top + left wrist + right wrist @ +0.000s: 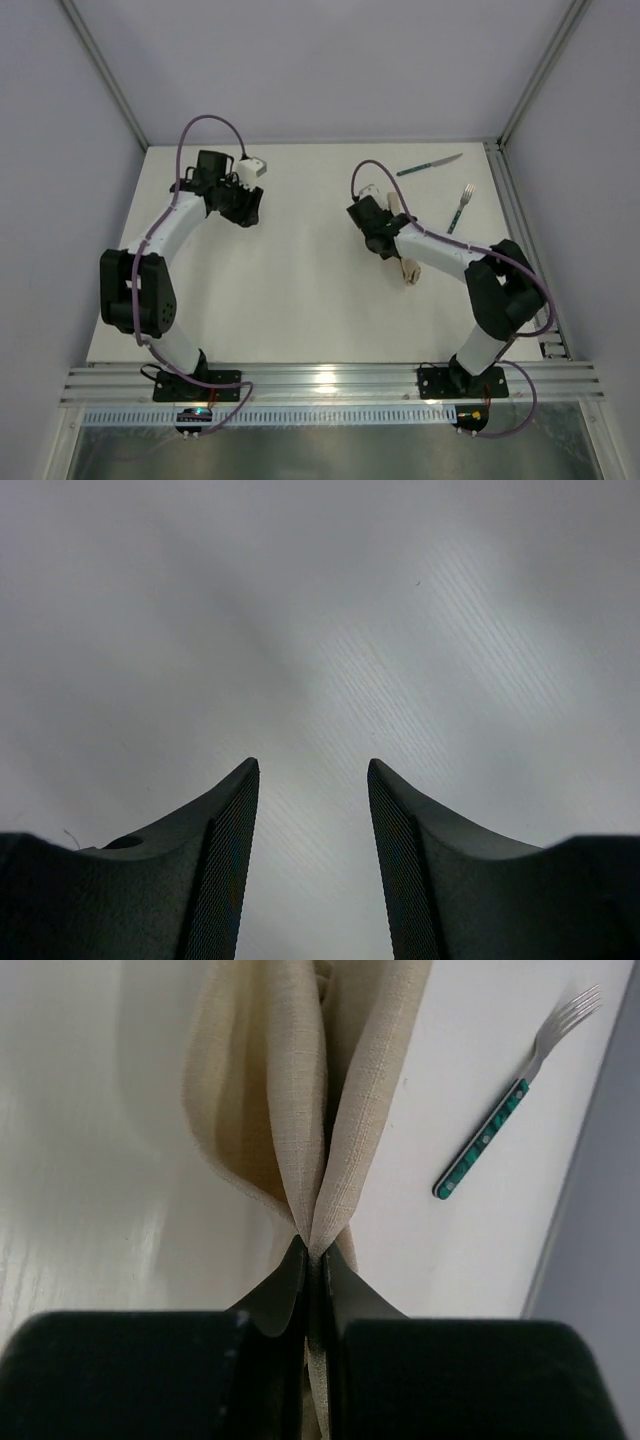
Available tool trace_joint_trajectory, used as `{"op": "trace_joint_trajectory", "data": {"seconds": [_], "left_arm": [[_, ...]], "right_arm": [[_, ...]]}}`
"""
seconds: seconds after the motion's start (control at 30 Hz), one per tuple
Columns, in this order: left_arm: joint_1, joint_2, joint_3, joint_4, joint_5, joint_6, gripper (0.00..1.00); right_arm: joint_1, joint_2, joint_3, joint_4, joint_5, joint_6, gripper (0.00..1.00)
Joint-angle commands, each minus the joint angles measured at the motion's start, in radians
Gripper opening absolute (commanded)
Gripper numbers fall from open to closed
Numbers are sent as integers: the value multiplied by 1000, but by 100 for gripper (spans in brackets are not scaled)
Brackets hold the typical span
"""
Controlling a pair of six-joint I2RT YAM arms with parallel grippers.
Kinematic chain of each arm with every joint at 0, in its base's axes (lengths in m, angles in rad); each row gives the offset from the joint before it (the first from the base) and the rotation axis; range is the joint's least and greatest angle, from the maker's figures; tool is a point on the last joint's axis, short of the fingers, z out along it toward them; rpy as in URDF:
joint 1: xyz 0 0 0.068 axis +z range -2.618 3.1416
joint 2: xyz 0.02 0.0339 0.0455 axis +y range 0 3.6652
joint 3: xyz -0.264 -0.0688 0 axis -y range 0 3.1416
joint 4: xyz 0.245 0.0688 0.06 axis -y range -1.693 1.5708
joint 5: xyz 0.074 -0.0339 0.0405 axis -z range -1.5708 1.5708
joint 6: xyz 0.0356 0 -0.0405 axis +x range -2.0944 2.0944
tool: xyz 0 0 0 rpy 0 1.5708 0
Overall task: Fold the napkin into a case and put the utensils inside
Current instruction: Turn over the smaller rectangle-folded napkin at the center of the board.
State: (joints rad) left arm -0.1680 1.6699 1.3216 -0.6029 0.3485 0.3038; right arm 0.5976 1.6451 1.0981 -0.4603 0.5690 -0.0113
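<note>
The beige napkin (300, 1090) is bunched into hanging folds, and my right gripper (315, 1250) is shut on its gathered edge. From above, only small parts of the napkin (409, 269) show beside the right gripper (381, 236), right of the table's middle; the arm hides the remainder. No case shape shows. The green-handled fork (462, 208) lies near the right edge, also seen as the fork (510, 1110) in the right wrist view. The knife (428, 165) lies at the back right. My left gripper (245, 205) is open at the back left, with nothing between its fingers (240, 820).
The white table (300, 290) is enclosed by grey walls with a metal rail (330, 385) along the near edge. The left wrist view shows only bare white surface (320, 630) beyond the open jaws.
</note>
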Motion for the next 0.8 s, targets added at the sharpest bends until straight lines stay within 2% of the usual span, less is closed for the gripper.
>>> {"op": "trace_joint_trajectory", "data": {"seconds": [0.0, 0.07, 0.23, 0.33, 0.53, 0.6, 0.63, 0.7, 0.77], "left_arm": [[19, -52, 22, 17, -2, 11, 50], [21, -53, 22, 18, 0, 9, 50], [27, -56, 21, 14, 1, 11, 51], [27, -56, 22, 8, 3, 14, 52], [28, -58, 27, -1, 15, 12, 53], [28, -56, 27, -6, 15, 14, 55], [28, -55, 28, -8, 14, 14, 55], [28, -55, 30, -12, 15, 15, 55], [28, -55, 33, -14, 18, 15, 55]], "right_arm": [[149, 93, 25, -20, 340, -70, 3], [217, 215, 42, -18, 428, -58, 3], [404, 470, 161, -112, 402, 28, 3], [456, 507, 192, -117, 361, 63, 4], [469, 503, 206, -80, 226, 71, 5], [472, 473, 203, -58, 171, 70, 17], [473, 461, 203, -52, 152, 68, 27], [478, 412, 201, -23, 85, 68, 41], [490, 374, 195, 1, 34, 60, 52]]}}
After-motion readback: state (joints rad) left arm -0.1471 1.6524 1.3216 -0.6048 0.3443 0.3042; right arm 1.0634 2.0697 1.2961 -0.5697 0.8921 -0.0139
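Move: Already pinching the folded napkin shut in its fingers, the right hand has the spot where it will lie about 7 cm to its left, some 3 cm ahead and 7 cm below. On the board, the fork is about 13 cm ahead and 13 cm right of this hand, the knife roughly 24 cm ahead and 7 cm right. From the left hand, that napkin spot is about 20 cm right, level fore and aft, and some 11 cm lower. Right hand lowers the napkin left and back, some 12 cm leftward, rolling about 35 degrees, then opens, letting go. ##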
